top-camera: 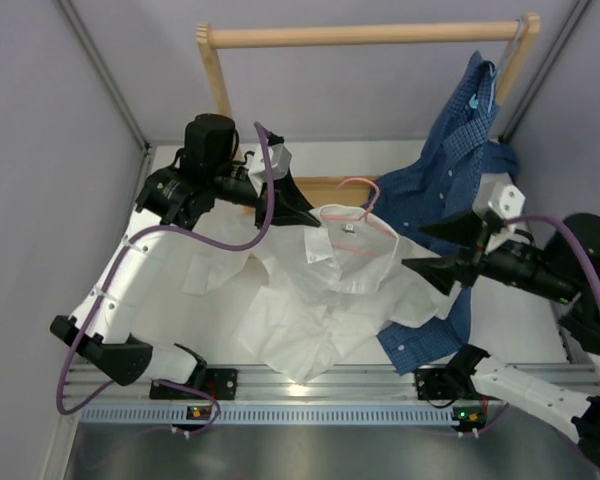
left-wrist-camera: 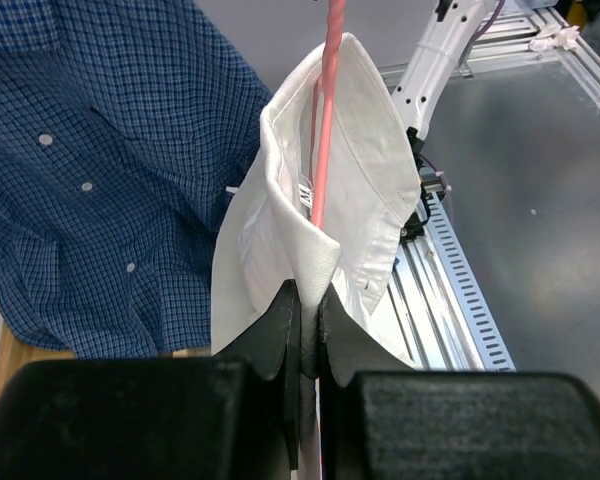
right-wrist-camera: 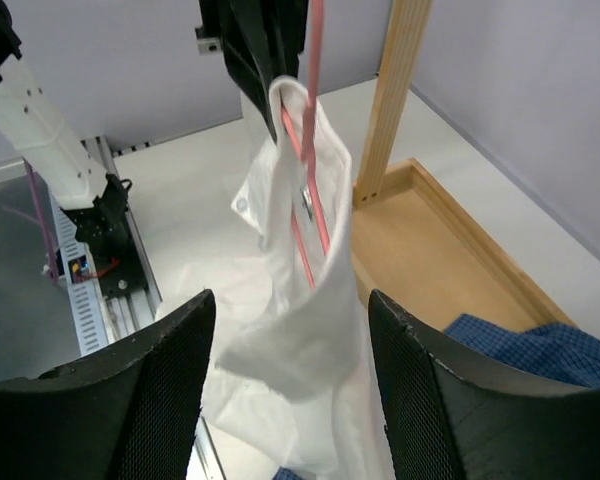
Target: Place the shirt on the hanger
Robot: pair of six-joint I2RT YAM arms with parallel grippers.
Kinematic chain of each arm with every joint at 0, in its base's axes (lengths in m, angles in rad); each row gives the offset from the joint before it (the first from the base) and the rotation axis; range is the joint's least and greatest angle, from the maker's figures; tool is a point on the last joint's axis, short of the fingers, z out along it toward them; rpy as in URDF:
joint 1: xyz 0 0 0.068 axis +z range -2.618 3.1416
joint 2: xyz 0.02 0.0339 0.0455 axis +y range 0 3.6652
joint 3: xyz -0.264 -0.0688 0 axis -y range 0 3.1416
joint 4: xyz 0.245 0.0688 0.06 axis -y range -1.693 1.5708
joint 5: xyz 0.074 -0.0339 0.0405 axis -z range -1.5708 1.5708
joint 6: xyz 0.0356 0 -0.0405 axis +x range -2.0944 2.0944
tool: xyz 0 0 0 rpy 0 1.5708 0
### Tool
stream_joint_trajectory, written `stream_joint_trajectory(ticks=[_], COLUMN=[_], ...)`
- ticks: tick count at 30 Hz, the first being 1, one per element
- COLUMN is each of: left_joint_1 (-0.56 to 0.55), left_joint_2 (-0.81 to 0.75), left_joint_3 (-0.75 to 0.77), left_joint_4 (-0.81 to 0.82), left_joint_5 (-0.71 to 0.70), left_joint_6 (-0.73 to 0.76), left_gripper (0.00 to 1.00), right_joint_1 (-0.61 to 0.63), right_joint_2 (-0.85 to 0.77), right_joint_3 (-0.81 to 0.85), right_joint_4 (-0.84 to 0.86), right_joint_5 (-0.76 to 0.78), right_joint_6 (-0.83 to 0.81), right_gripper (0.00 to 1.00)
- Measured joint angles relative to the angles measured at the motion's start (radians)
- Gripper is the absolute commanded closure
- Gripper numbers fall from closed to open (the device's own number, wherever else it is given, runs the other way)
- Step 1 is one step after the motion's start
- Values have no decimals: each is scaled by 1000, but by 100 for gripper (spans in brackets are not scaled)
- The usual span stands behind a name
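Note:
The white shirt (top-camera: 320, 290) lies crumpled on the table, its collar lifted at the far end. My left gripper (top-camera: 302, 212) is shut on that collar. In the left wrist view the jaws (left-wrist-camera: 308, 295) pinch the white cloth (left-wrist-camera: 360, 180), and the pink hanger (left-wrist-camera: 327, 120) wire rises from the fold just beyond them. The hanger's hook (top-camera: 358, 190) pokes out above the collar. My right gripper (top-camera: 435, 248) stands open right of the collar. In the right wrist view the hanging shirt (right-wrist-camera: 300, 330) and hanger (right-wrist-camera: 306, 225) sit between its fingers (right-wrist-camera: 290, 305), which hold nothing.
A blue checked shirt (top-camera: 450, 160) hangs from a light blue hanger (top-camera: 500, 70) on the wooden rack (top-camera: 370, 36) at the back right, its tail on the table under the right arm. The rack's wooden base (right-wrist-camera: 450, 250) lies behind the collar. A metal rail (top-camera: 310, 385) runs along the near edge.

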Motion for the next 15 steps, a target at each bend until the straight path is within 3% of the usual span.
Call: stream_joint_trajectory(ticks=[6, 11, 15], left_joint_1=[0, 0, 0], left_joint_2=[-54, -68, -68], left_joint_3=[0, -10, -14], left_joint_4=[0, 0, -1], left_joint_5=[54, 105, 118], left_joint_6=[6, 6, 5], left_gripper=[100, 100, 100], right_joint_1=[0, 0, 0], right_joint_2=[-183, -141, -68], right_joint_3=[-54, -74, -74], right_joint_4=[-133, -190, -195], right_joint_5=[85, 103, 27], right_joint_6=[-59, -84, -100], right_gripper=[43, 43, 43])
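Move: The open right hand's nearest target is the white shirt's right shoulder edge, about 3 cm to its left, 1 cm back and 4 cm below. The hanger's neck is roughly 7 cm left and 5 cm ahead of that hand, 2 cm lower. The blue shirt is some 20 cm ahead, 9 cm right and 27 cm below. For the left hand, which already pinches the white shirt and hanger, that shoulder edge is about 10 cm right and 7 cm back, 1 cm lower. The right hand, fingers staying open, first keeps drawing back and to its right by about 5 cm, then sinks and swings left again to come in lower beside the white shirt's right shoulder, ending some 6 cm below its start with its left side rolled down about 10 degrees. Meanwhile the left hand keeps its pinch on shirt and hanger together and carries them back about 4 cm and up 2 cm, turning slightly clockwise and easing to a stop. ##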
